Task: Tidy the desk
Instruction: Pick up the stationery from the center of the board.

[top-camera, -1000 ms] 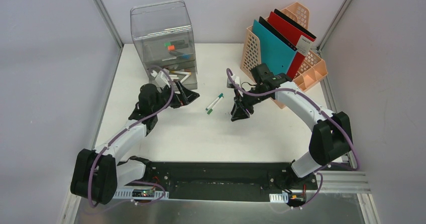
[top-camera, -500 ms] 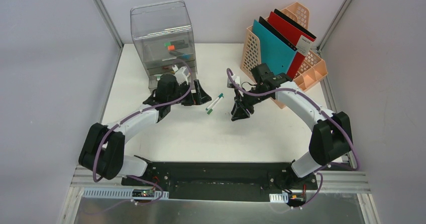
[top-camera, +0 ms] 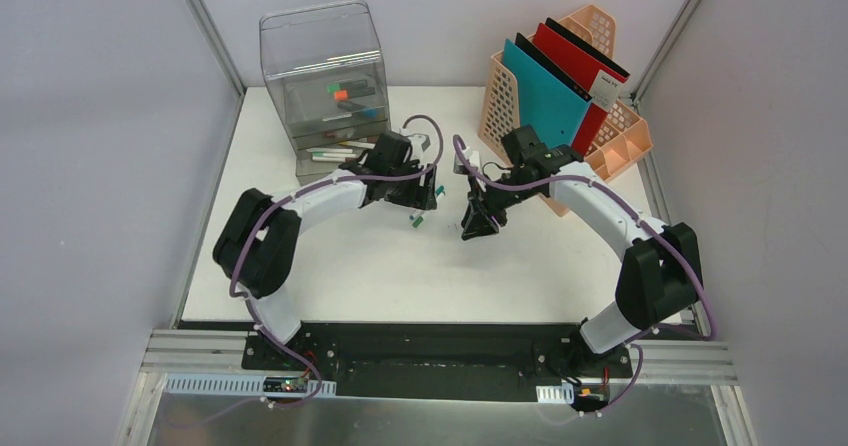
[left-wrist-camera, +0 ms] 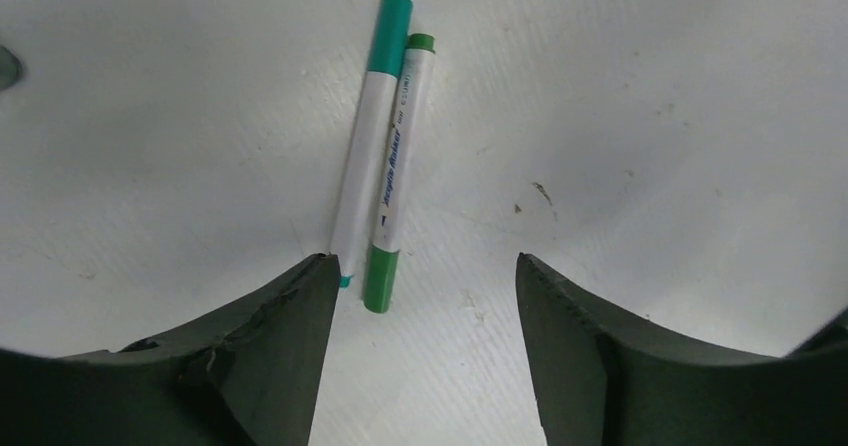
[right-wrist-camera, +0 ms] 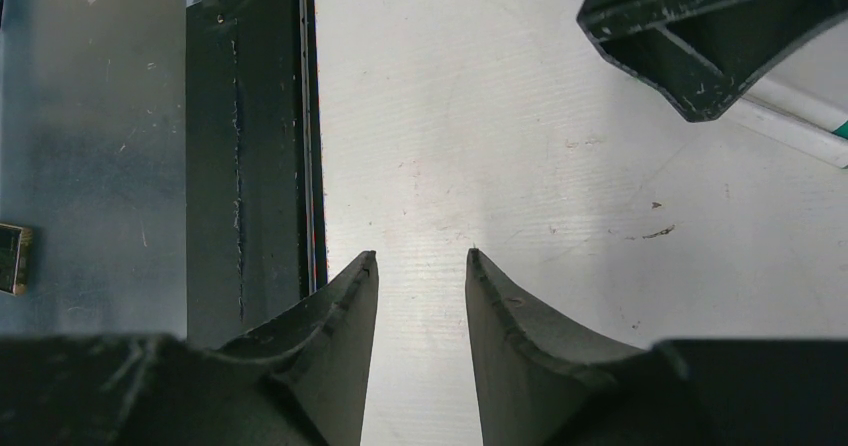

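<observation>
On the white desk (top-camera: 400, 276) lie two markers side by side, one teal-capped (left-wrist-camera: 366, 136) and one green (left-wrist-camera: 394, 186). My left gripper (left-wrist-camera: 425, 261) hangs open just above their near ends, the teal one's tip beside the left finger (left-wrist-camera: 290, 336). From above, the left gripper (top-camera: 427, 198) covers most of the markers (top-camera: 416, 222). My right gripper (top-camera: 478, 224) hovers just right of them, its jaws (right-wrist-camera: 421, 253) open by a narrow gap with only bare desk between. Its wrist view also shows the left gripper (right-wrist-camera: 700, 36) and a marker (right-wrist-camera: 800, 126).
A clear drawer unit (top-camera: 325, 81) holding markers stands at the back left. A peach file rack (top-camera: 590, 116) with teal and red folders stands at the back right. The black and aluminium rail (top-camera: 430, 351) runs along the near edge. Grey walls close both sides.
My left arm has swung right from the drawer unit to over the two markers, and its jaws have narrowed a little. The right arm has not moved.
</observation>
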You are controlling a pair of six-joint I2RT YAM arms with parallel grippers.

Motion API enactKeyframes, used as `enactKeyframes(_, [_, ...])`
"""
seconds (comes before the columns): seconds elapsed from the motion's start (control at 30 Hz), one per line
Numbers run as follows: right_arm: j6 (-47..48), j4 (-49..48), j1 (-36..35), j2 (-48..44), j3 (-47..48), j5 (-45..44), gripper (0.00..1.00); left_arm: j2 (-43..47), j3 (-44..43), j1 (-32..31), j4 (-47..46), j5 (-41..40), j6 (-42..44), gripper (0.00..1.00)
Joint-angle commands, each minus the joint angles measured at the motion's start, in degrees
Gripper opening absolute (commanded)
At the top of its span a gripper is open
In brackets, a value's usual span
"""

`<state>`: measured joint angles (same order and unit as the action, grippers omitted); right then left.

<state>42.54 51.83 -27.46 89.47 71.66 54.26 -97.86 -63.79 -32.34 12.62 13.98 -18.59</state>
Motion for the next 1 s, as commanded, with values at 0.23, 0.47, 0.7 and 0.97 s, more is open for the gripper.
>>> enactKeyframes(0.23, [1.71,0.15,0.56,-2.54,0.49,1.0,0.4,-10.28,-14.19,-3.43,11.48,-12.43,9.32,0.4])
enactKeyframes(0.47, [1.93,0.37,0.65,-2.54,0.46,1.08,0.4,-13.98,-17.55,-3.43,13.07,-13.07,10.3,0.3])
enactKeyframes(0.7, [1.93,0.44,0.81,-2.54,0.54,1.19,0.4,-15.55,-18.99,-3.43,13.5,-11.59,10.81,0.29])
enactKeyframes(0.97, [1.95,0.38,0.81,-2.52,0.57,1.21,0.39,-17.09,-18.98,-3.48,13.78,-10.94,10.9,0.3])
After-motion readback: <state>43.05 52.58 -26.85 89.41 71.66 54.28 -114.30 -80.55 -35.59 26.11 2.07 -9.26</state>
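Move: The teal-capped marker lies about 6 cm ahead of the left hand, 3 cm to its right and some 8 cm below; the green-capped marker lies alongside it, roughly 4 cm ahead of the hand and 3 cm right, just as low. The open drawer with pens is about 15 cm ahead and 22 cm left of the left hand. From the right hand, the teal-capped marker is some 14 cm ahead, 15 cm left and 16 cm below. Down towards the teal-capped marker comes the left hand, sinking about 5 cm and easing some 3 cm forward over its near half, slowing towards the end. The wrist swings about 20 degrees so the fingers point more steeply down, while they narrow from well open to a small gap, one tip to each side of the marker's body as seen from the wrist. ##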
